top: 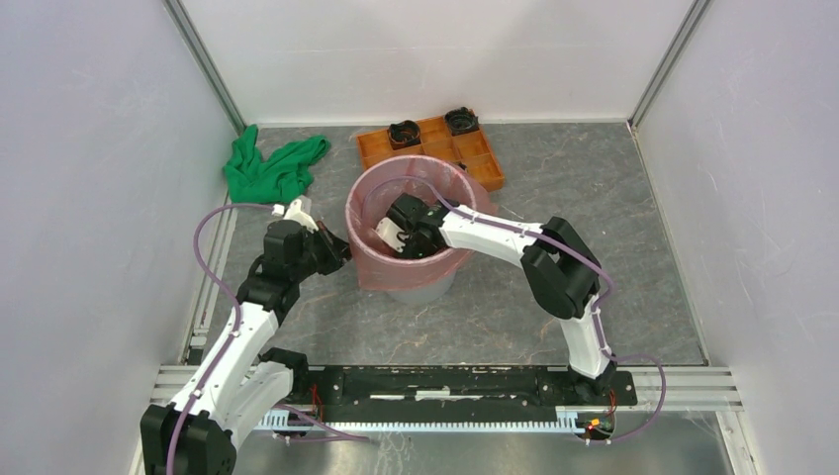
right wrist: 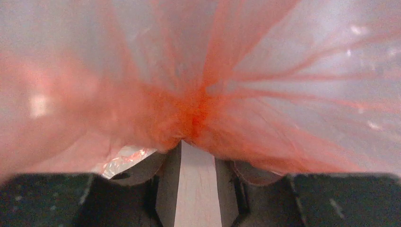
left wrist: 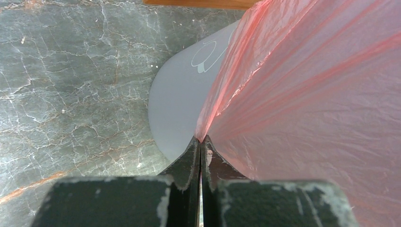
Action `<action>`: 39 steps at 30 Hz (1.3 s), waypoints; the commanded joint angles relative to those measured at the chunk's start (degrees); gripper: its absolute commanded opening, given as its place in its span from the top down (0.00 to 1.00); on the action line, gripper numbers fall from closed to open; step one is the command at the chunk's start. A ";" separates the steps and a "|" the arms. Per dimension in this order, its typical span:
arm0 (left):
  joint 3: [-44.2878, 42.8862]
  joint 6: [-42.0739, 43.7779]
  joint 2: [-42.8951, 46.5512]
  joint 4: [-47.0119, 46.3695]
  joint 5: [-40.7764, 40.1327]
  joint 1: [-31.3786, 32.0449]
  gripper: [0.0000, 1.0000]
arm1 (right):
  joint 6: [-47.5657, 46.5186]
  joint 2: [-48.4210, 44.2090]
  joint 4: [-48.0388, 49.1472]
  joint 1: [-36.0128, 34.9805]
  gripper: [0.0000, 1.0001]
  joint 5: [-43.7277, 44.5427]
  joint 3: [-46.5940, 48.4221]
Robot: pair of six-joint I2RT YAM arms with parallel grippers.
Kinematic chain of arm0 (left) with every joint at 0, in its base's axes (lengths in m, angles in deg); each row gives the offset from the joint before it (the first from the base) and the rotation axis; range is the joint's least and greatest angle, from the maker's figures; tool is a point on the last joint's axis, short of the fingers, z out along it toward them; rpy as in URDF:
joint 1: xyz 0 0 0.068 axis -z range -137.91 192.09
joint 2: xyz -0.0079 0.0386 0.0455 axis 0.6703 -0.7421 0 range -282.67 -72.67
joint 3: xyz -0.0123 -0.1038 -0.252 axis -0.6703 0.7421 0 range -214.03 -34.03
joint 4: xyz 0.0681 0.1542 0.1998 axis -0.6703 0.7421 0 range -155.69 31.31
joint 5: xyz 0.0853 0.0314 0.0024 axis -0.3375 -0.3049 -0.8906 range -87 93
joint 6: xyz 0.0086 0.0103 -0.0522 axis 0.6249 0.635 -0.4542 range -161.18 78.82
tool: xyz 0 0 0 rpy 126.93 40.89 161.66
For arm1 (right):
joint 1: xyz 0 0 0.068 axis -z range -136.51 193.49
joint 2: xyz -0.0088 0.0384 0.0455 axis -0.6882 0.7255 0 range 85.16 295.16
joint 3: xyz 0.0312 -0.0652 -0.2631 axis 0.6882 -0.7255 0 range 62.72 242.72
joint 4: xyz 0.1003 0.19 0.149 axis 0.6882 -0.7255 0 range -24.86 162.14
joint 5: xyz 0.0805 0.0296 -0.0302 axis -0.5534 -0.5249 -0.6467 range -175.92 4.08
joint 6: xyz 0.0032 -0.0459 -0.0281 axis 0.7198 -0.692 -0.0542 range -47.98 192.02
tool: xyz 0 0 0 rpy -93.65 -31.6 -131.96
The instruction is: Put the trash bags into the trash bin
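The grey trash bin (top: 427, 288) stands mid-table with the red-orange trash bag (top: 388, 267) lining it and folded down over its rim. My left gripper (top: 342, 253) is outside the bin's left wall, shut on the bag's draped edge. In the left wrist view the jaws (left wrist: 201, 140) pinch the film (left wrist: 307, 94) beside the grey wall (left wrist: 177, 104). My right gripper (top: 392, 235) reaches down inside the bin. In its wrist view it (right wrist: 196, 144) stands open with a gap between the fingers. The bag film (right wrist: 198, 101) is bunched against the fingertips and hides them.
An orange compartment tray (top: 431, 150) lies just behind the bin, with black round parts (top: 404, 133) in its far cells. A green cloth (top: 273, 168) sits at the back left. White enclosure walls stand on three sides.
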 commanded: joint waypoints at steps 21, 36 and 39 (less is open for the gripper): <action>-7.87 -3.13 14.36 18.94 -8.29 -0.28 0.48 | 8.83 -26.73 7.80 -0.08 0.21 4.73 1.31; -49.26 10.23 14.45 30.08 -19.28 -0.28 0.00 | 8.75 -71.52 22.92 0.03 0.02 12.03 -15.06; -53.32 11.44 15.64 26.54 -17.44 -0.28 0.00 | 7.71 -79.95 25.37 -0.01 0.02 16.93 -18.58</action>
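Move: The trash bin, lined with the red bag, has its middle about 12 cm to the right of my left hand, 3 cm farther out and 3 cm lower; that hand still pinches the bag's overhanging edge. The orange tray lies some 30 cm ahead and 14 cm right of it on the table, the green cloth about 26 cm ahead and 20 cm left. My right hand is deep inside the bin, whose middle is some 8 cm above it, 3 cm ahead and 1 cm left. I draw my right hand straight up out of the lined bin, opening it wide, then swing it right and a little back, about 43 cm up in all, its fingers turning from down to forward and left. My left hand opens wide to let go of the bag's edge, easing back and left, then rises quickly some 30 cm away from the bin as its fingers tilt up. ##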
